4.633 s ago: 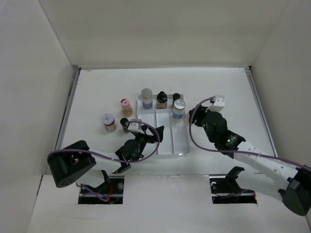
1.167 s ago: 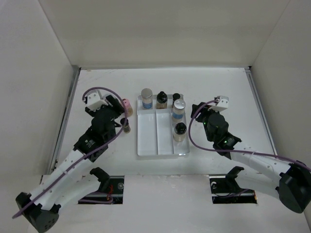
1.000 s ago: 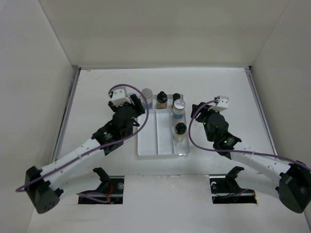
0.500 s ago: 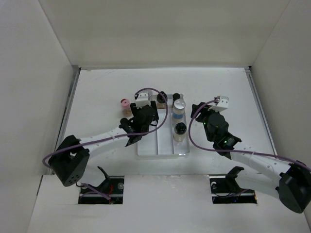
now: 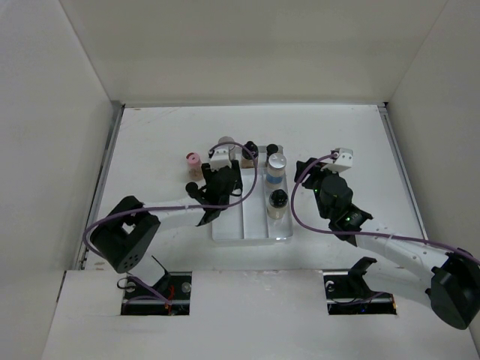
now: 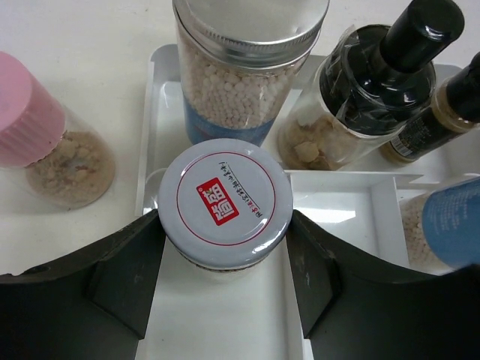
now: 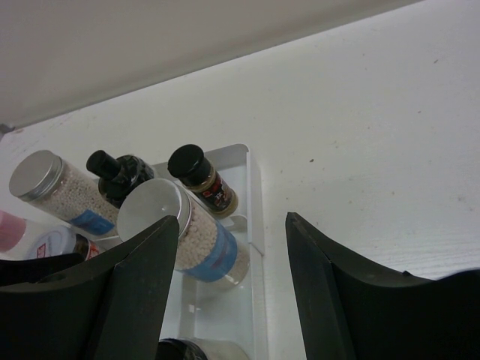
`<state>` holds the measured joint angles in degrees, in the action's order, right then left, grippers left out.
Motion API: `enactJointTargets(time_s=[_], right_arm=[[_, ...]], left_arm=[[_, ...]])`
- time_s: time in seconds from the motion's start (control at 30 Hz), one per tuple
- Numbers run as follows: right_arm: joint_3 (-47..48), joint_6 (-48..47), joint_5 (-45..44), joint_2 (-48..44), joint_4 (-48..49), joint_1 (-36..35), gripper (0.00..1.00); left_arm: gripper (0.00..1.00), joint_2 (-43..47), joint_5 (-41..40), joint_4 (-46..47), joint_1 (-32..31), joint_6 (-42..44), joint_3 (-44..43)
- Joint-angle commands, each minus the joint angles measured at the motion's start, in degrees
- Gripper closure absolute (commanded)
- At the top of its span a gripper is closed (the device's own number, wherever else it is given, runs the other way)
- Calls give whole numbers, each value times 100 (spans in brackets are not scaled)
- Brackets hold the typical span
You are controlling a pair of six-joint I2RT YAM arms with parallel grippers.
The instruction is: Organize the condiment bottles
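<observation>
My left gripper (image 6: 225, 219) is shut on a jar with a white lid and red logo (image 6: 225, 196), held over the left compartment of the white divided tray (image 6: 341, 206). Behind it stand a silver-capped jar with a blue label (image 6: 247, 71) and a black-capped bottle (image 6: 375, 94). A pink-capped jar (image 6: 41, 142) stands on the table left of the tray. From above, the left gripper (image 5: 217, 181) hides its jar. My right gripper (image 7: 231, 221) is open and holds nothing; it hovers by the tray's right edge near another silver-capped jar (image 7: 184, 225) and a small black-capped bottle (image 7: 201, 176).
In the tray's (image 5: 244, 221) right compartment a black-capped bottle (image 5: 278, 201) stands in front of the blue-labelled jar (image 5: 276, 169). White walls close in the table on three sides. The right arm (image 5: 375, 236) lies across the table's near right.
The left arm has swung right from the table's left side to the tray, carrying the white-lidded jar. The right arm has hardly moved.
</observation>
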<state>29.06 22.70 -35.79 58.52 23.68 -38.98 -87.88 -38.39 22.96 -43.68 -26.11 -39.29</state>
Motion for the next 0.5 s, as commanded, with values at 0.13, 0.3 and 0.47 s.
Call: enactJointTargets(time_s=[0.13,0.3,0.47], right_arm=[[-32,15,11,-122,303,44,34],[-14,15,11,-95,286,53,34],[-14,24,11,-104,286,53,34]], left_arm=[[42,7,-440,1447,-241,71,272],[27,367,-608,1492,-417,290,308],[19,1052,-915,1255,-628,563,272]])
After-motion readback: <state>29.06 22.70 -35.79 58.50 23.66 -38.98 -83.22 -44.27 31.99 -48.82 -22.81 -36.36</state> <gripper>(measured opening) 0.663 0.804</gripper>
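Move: The jar with the white-and-red lid, still gripped near its top, stands in the tray's left compartment, its middle roughly 3 cm under the left hand and otherwise level with it. The tall silver-lidded jar is some 7 cm ahead, the black-capped bottle about 6 cm ahead and 7 cm right, and the pink-capped bottle about 4 cm ahead and 9 cm left. From the idle right hand, the gripped jar lies about 27 cm left, 3 cm ahead and 13 cm below. The white-lidded jar is let go in the tray's left compartment: the left hand eases slightly back and right at its low height while the fingers open from their grip. With the fingers clear of its sides, the hand rises about 4.5 cm above it, the fingertips tilting up some 10 degrees. ##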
